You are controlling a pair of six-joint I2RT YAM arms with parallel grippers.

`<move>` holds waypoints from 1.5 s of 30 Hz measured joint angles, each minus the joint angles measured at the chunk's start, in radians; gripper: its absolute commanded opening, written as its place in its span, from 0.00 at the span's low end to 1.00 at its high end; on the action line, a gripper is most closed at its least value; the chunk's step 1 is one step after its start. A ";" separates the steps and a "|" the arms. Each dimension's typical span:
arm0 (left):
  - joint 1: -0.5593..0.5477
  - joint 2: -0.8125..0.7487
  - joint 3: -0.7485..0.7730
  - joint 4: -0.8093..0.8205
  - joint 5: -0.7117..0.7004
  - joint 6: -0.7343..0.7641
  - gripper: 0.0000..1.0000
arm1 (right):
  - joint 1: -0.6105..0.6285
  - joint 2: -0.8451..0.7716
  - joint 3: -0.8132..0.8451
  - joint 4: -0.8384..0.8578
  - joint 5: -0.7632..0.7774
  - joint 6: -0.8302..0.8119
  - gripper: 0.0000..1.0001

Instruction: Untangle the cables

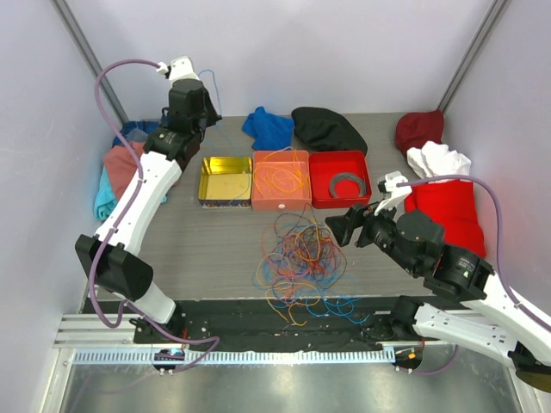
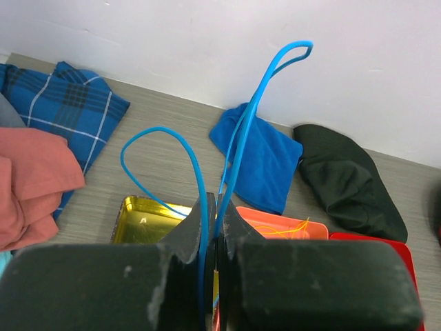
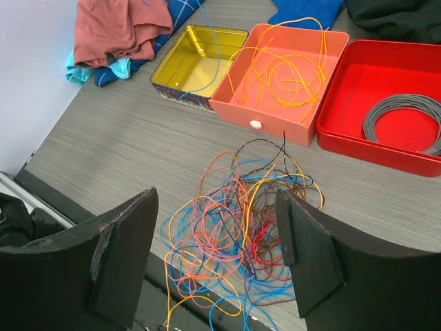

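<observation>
A loose tangle of the cables (image 1: 301,258) (image 3: 241,227) in orange, blue, red, yellow and dark colours lies near the table's front edge, with some strands hanging over it. My right gripper (image 1: 340,225) (image 3: 215,207) hovers above the tangle, open and holding nothing. My left gripper (image 1: 185,101) (image 2: 215,200) is raised over the back left, shut on a blue cable (image 2: 160,129) that loops up past its fingertips. One blue strand (image 3: 217,41) drops into the yellow tin (image 1: 225,179). Orange cables (image 1: 280,179) (image 3: 286,65) lie in the orange tray (image 3: 275,121).
A red tray (image 1: 325,200) at the right of the row holds a grey coiled ring (image 1: 348,184) (image 3: 406,121). Cloths ring the table: blue (image 1: 267,127), black (image 1: 327,129), dark red (image 1: 419,129), white (image 1: 439,159), red (image 1: 448,211), salmon and plaid (image 1: 120,163).
</observation>
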 measured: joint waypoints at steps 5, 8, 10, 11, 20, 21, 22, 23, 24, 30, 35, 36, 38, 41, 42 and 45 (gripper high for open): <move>0.010 0.005 -0.023 0.038 -0.002 0.008 0.00 | 0.000 0.000 -0.001 0.001 0.002 -0.002 0.77; 0.024 0.023 -0.061 0.063 -0.003 0.011 0.00 | 0.000 0.000 -0.012 0.000 0.002 -0.002 0.77; 0.037 0.045 -0.088 0.075 -0.003 0.011 0.00 | 0.000 0.000 -0.019 0.000 0.002 -0.002 0.77; 0.042 0.055 -0.098 0.076 -0.003 0.011 0.00 | 0.000 0.000 -0.023 0.000 0.002 -0.002 0.77; 0.056 0.109 -0.231 0.093 0.062 -0.037 0.00 | 0.000 0.010 -0.034 0.000 0.005 -0.002 0.76; 0.056 0.109 -0.252 0.096 0.074 -0.044 0.00 | 0.000 0.014 -0.034 0.000 0.005 -0.002 0.77; 0.056 0.108 -0.275 0.101 0.087 -0.052 0.00 | 0.000 0.016 -0.035 0.001 0.005 -0.003 0.77; 0.056 0.108 -0.300 0.105 0.100 -0.063 0.00 | 0.000 0.019 -0.037 0.001 0.005 -0.004 0.77; 0.055 0.108 -0.319 0.107 0.107 -0.069 0.00 | 0.000 0.020 -0.042 0.001 0.005 -0.005 0.77; 0.040 0.108 -0.427 0.112 0.151 -0.097 0.00 | 0.000 0.034 -0.056 0.004 0.004 -0.005 0.76; 0.031 0.108 -0.435 0.113 0.158 -0.096 0.00 | 0.000 0.040 -0.066 0.009 0.000 -0.005 0.76; 0.030 0.109 -0.435 0.113 0.158 -0.093 0.00 | 0.000 0.040 -0.068 0.009 -0.001 -0.005 0.76; 0.029 0.117 -0.431 0.113 0.156 -0.089 0.00 | 0.000 0.040 -0.068 0.010 -0.001 -0.005 0.76; 0.029 0.155 -0.408 0.113 0.154 -0.084 0.00 | 0.000 0.040 -0.068 0.010 -0.002 -0.005 0.76; 0.029 0.174 -0.396 0.113 0.153 -0.080 0.00 | 0.000 0.040 -0.068 0.010 -0.002 -0.005 0.76; 0.029 0.235 -0.356 0.116 0.143 -0.064 0.00 | 0.000 0.042 -0.068 0.010 -0.002 -0.005 0.76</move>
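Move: The left hand already holds the blue cable high over the gold tin, whose middle is some 33 cm below it, about 2 cm ahead and 1 cm to its left. The salmon box stands about 15 cm right of the tin and level with it; the blue cloth lies 17 cm beyond the tin and 12 cm to its right, the salmon cloth about 22 cm to its left and 3 cm farther out. From the right hand the tin is about 30 cm ahead, 27 cm left and 28 cm down. The left hand, fingers still shut on the blue cable, drops about 25 cm almost straight down towards the gold tin, easing 2 to 3 cm forward first, then drawing back, pausing briefly and going forward and down again, while the wrist tips some 25 degrees farther nose-down. The right hand, empty and wide open, sinks about 4 cm beside the tangle without touching it. ##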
